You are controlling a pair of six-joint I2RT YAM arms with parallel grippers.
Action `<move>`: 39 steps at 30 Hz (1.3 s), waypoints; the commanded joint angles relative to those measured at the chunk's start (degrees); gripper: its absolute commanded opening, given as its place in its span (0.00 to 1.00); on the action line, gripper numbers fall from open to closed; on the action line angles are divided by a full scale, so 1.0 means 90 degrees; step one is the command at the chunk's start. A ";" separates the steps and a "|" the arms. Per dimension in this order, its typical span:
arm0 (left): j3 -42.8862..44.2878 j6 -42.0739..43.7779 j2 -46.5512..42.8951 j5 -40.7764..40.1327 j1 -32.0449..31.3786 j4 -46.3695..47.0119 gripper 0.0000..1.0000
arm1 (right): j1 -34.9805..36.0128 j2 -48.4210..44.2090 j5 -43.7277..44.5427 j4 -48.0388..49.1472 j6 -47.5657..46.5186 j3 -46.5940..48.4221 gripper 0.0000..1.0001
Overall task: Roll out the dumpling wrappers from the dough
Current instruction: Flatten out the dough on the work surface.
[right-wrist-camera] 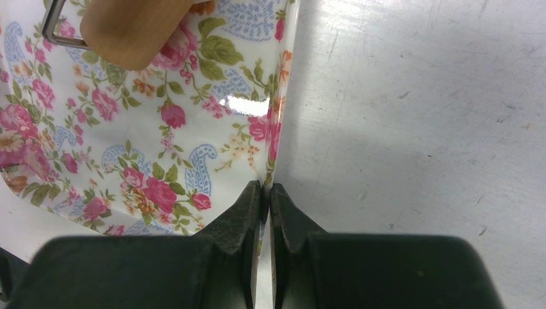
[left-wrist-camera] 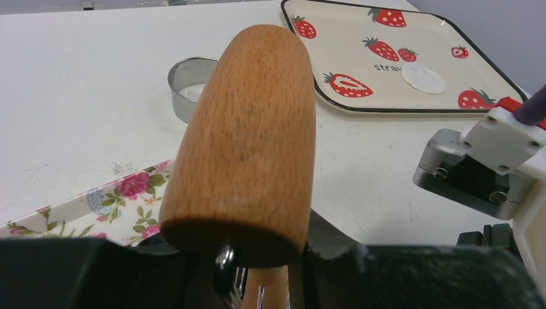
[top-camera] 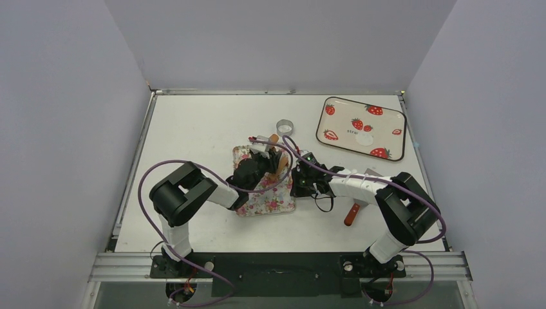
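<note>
My left gripper (left-wrist-camera: 264, 273) is shut on the handle of the brown wooden roller (left-wrist-camera: 248, 141), which points away over the floral tray (left-wrist-camera: 96, 206). In the top view that gripper (top-camera: 261, 168) and roller (top-camera: 278, 161) sit over the floral tray (top-camera: 270, 199). My right gripper (right-wrist-camera: 266, 190) is shut on the floral tray's right rim (right-wrist-camera: 280, 109); from above it (top-camera: 297, 182) is at the tray's right side. One thin white dumpling wrapper (left-wrist-camera: 423, 78) lies on the strawberry tray (left-wrist-camera: 335, 96), also visible from above as a wrapper (top-camera: 364, 138). The dough is hidden.
A silver metal ring (top-camera: 284, 126) stands on the table behind the floral tray. The strawberry tray (top-camera: 389, 119) is at the back right. A red spatula handle (top-camera: 351, 214) lies under my right arm. Grey walls enclose the table on three sides.
</note>
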 commanded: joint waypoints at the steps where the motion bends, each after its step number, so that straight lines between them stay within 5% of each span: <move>1: -0.0529 0.0205 0.0320 0.0042 0.0083 -0.2159 0.00 | 0.0022 0.0318 -0.0007 -0.0754 -0.0275 -0.0228 0.00; 11: -0.0558 0.0362 0.0212 -0.0309 0.0602 -0.2326 0.00 | 0.0020 0.0480 -0.0057 -0.0877 -0.0333 0.0045 0.00; 39: -0.0745 -0.0463 -0.0146 -0.1535 0.0694 -0.3056 0.00 | -0.0398 0.0634 -0.0057 -0.0896 -0.0344 -0.0246 0.00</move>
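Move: The left hand already grips the rolling pin upright, with its lower roller over the dough; the dough lies about 9 cm below this hand and roughly 1 cm to its right. The floral tray under it is centred some 6 cm back and 4 cm left, and the ring cutter stands about 12 cm ahead and 3 cm right, at table height. From the right hand, low at the floral tray's right rim, the dough is about 10 cm ahead and 5 cm left. The left hand sweeps the rolling pin about 5 cm to the left at nearly level height, its lower roller staying on the dough, edging slightly forward and turning the wrist roughly 10 degrees counter-clockwise mostly in the later part. Meanwhile the right hand keeps its shut pinch on the floral tray's right rim near the close corner and eases about 1 cm forward with it. ##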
